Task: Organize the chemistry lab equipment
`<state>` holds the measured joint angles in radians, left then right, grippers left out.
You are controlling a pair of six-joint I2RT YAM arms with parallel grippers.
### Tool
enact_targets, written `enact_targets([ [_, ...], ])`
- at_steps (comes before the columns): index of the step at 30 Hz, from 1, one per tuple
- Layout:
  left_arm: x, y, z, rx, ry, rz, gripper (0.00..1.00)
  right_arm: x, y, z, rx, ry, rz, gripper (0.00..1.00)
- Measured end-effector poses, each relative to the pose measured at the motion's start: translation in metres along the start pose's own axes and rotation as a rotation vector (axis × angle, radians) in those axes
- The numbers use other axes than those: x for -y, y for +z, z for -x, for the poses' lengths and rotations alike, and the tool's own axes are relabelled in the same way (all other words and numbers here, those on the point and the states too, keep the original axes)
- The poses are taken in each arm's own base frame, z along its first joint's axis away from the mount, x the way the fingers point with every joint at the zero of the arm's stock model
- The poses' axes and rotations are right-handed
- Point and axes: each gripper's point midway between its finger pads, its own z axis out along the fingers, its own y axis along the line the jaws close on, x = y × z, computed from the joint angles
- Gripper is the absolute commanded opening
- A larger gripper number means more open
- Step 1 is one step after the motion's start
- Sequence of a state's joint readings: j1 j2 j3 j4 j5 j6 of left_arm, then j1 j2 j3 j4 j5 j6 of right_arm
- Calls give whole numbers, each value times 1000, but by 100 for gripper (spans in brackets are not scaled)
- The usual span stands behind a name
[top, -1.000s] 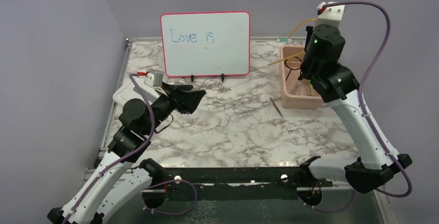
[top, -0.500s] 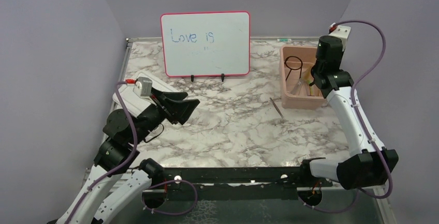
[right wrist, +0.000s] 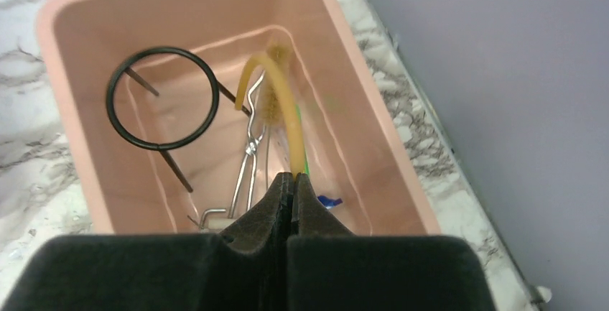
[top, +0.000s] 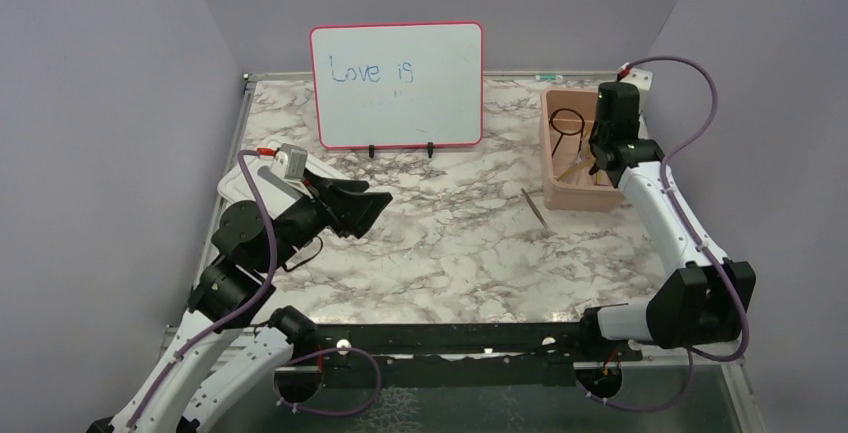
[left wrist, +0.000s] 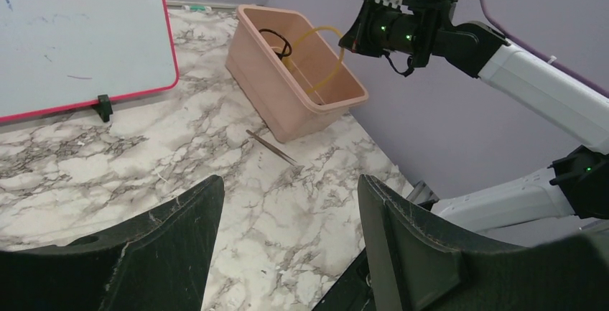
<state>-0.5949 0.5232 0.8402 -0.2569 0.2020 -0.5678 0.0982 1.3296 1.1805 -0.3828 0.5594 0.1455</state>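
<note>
My right gripper (right wrist: 291,179) is shut on an amber rubber tube (right wrist: 281,92) and hangs above a pink bin (right wrist: 359,160). The tube arcs up from the jaws and curls back down. In the bin lie a black ring with three legs, metal forceps (right wrist: 251,154) and a bit of blue (right wrist: 327,201). From above, the right gripper (top: 598,161) is over the bin (top: 580,196). Thin metal tweezers (top: 535,207) lie on the marble just left of it. My left gripper (top: 362,209) hovers open and empty over the left of the table, far from the tweezers (left wrist: 271,146).
A red-framed whiteboard (top: 396,83) stands at the back centre. A white lid (top: 240,181) lies at the left edge behind the left arm. The bin sits near the right wall. Marble tabletop (top: 450,253) stretches between the arms.
The right arm has come down from high above the bin, lowering the amber tube into it. The left arm has pulled back slightly, still open.
</note>
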Motion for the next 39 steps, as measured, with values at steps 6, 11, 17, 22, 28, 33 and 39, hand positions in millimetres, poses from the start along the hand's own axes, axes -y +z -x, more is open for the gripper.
enact_targets([
  [6, 1, -1, 1, -8, -2, 6, 72, -4, 21, -48, -117, 43, -38, 1],
  [11, 2, 3, 7, -5, 8, 11, 71, -10, 34, -88, -215, 79, -70, 3],
  [17, -10, 17, -1, -46, 30, 47, 72, -8, 40, -108, -264, 88, -98, 30],
  [22, -22, 30, -13, -81, 47, 67, 72, -4, 37, -101, -269, 80, -106, 38],
  [28, -34, 50, -24, -122, 53, 89, 72, -7, 21, -66, -259, 89, -56, 39],
  [33, -41, 62, -30, -138, 50, 98, 72, -9, -5, -46, -242, 102, 38, 40],
  [39, -44, 78, -28, -121, 59, 88, 72, -28, -44, -33, -227, 101, 233, 39],
])
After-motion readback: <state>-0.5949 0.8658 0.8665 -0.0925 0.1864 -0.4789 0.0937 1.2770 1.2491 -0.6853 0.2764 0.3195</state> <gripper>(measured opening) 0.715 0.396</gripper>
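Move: I already hold the yellow tube in my right hand. The middle of the pink bin is about 11 cm ahead of that hand, 2 cm left and 18 cm below. In the bin the black ring stands some 17 cm ahead and 7 left; outside it the tweezers lie about 14 cm left and 2 back, on the table. From my empty left hand the bin is about 31 cm ahead, 42 right and 30 down, the tweezers 21 ahead and 30 right. I lower my right hand about 11 cm almost straight down into the near part of the bin, fingertips tipping down, and part the fingers to less than half open to let go of the tube. Then I lift some 10 cm, drawing back and left towards the tweezers. My left hand, still open, drifts about 9 cm forward, right and down, touching nothing. ##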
